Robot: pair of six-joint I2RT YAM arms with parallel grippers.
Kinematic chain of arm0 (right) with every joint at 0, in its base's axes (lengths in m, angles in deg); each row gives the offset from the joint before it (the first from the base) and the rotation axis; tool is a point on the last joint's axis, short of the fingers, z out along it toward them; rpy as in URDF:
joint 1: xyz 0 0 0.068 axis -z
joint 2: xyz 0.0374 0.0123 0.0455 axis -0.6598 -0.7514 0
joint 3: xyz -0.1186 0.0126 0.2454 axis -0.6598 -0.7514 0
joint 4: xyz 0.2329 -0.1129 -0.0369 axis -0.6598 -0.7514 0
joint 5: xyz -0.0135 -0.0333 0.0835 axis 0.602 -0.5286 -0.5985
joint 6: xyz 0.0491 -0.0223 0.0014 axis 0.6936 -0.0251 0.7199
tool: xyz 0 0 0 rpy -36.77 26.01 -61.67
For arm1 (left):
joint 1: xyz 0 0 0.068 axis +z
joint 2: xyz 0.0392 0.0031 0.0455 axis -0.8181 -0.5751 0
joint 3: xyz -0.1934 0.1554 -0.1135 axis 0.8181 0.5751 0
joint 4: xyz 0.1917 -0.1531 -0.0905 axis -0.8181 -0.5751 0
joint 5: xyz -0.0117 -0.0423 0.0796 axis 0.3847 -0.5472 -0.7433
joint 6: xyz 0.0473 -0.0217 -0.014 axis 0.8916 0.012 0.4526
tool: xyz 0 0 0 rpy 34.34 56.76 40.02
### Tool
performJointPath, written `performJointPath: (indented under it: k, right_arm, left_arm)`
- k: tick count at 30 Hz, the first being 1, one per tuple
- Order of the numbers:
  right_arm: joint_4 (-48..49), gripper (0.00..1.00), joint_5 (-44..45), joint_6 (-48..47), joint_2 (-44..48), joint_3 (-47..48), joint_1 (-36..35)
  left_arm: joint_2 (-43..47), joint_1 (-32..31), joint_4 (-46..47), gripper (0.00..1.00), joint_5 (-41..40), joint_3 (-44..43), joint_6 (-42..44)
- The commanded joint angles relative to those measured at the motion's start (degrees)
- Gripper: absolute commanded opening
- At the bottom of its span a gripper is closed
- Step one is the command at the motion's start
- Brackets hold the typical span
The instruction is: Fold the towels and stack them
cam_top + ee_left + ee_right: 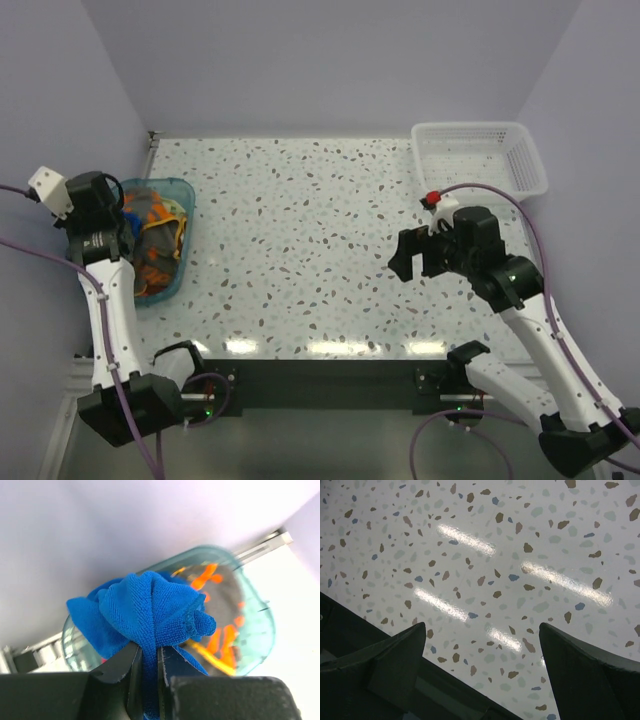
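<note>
A royal blue towel (150, 607) is bunched up and pinched between the jaws of my left gripper (149, 651), which is shut on it just above the teal tub (262, 615). More towels, grey with orange blotches (224, 639), lie crumpled inside the tub. In the top view the left gripper (124, 216) hangs over the tub (186, 190) at the table's left edge, with the towel pile (160, 238) below it. My right gripper (405, 262) hovers over the bare table on the right, open (482, 625) with nothing between its fingers.
A white mesh basket (480, 160) stands at the back right corner. The speckled tabletop (300, 240) stretches between tub and basket. Walls close in on the left, back and right.
</note>
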Motion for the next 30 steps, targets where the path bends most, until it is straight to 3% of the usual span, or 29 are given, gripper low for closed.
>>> performJointPath:
  k: [1, 3, 10, 15, 16, 21, 22, 23, 24, 28, 30]
  right_arm:
    - [-0.6, 0.99, 0.4, 0.3, 0.3, 3.1, -0.3]
    - [-0.6, 0.99, 0.4, 0.5, 0.0, 3.8, -0.3]
    - [0.6, 0.99, 1.3, 2.7, -0.6, 6.5, -0.3]
    - [0.0, 0.99, 4.5, 2.5, -1.1, 11.1, -0.3]
    - [0.0, 0.99, 5.2, 2.5, -0.8, 11.4, -0.2]
    - [0.0, 0.99, 6.9, 2.6, 0.3, 11.6, -0.2]
    - [0.0, 0.99, 7.4, 2.9, 0.6, 11.3, -0.2]
    - [-0.1, 0.99, 8.6, 3.3, 0.9, 10.8, -0.3]
    - [-0.1, 0.99, 9.0, 3.9, 1.2, 10.1, -0.2]
    - [-0.4, 0.99, 9.9, 5.3, 1.6, 8.5, -0.3]
    - [-0.8, 0.99, 11.7, 5.6, 1.1, 7.7, -0.2]
  left_arm:
    - [-1.1, -1.3, 0.3, 0.0, 2.8, -7.3, 4.1]
    - [-2.6, -4.2, -0.4, 0.0, 6.8, -12.9, 4.8]
    - [-13.2, -28.6, -1.6, 0.0, 16.6, -31.9, 4.8]
    - [-18.5, -42.8, -1.3, 0.0, 19.0, -38.8, 6.6]
    - [-19.2, -48.0, -0.9, 0.0, 19.0, -38.7, 6.7]
    - [-18.4, -65.7, 2.8, 0.03, 14.7, -29.9, 6.2]
    - [-17.6, -71.2, 3.7, 0.07, 14.4, -24.9, 5.7]
    - [-17.2, -73.8, 5.6, 0.21, 14.4, -22.0, 5.0]
    - [-16.6, -76.5, 6.7, 0.3, 14.7, -18.7, 3.2]
    - [-15.1, -89.9, 10.7, 0.46, 15.6, -1.9, -2.4]
    - [-14.9, -93.1, 10.7, 0.57, 15.5, 0.8, -5.5]
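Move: The left hand holds the blue towel above the teal bin, whose middle is about 4 cm ahead, 7 cm right and 20 cm below. The bare table middle, where the towel goes, lies some 56 cm right, 3 cm back and 24 cm down; the white basket stands roughly 27 cm beyond that spot and 26 cm farther right. From the right hand the spot is about 8 cm left, 3 cm ahead and 21 cm below. Left swings the blue towel 50 cm right, arcing up then down and back, opening late; right rises 6 cm. ##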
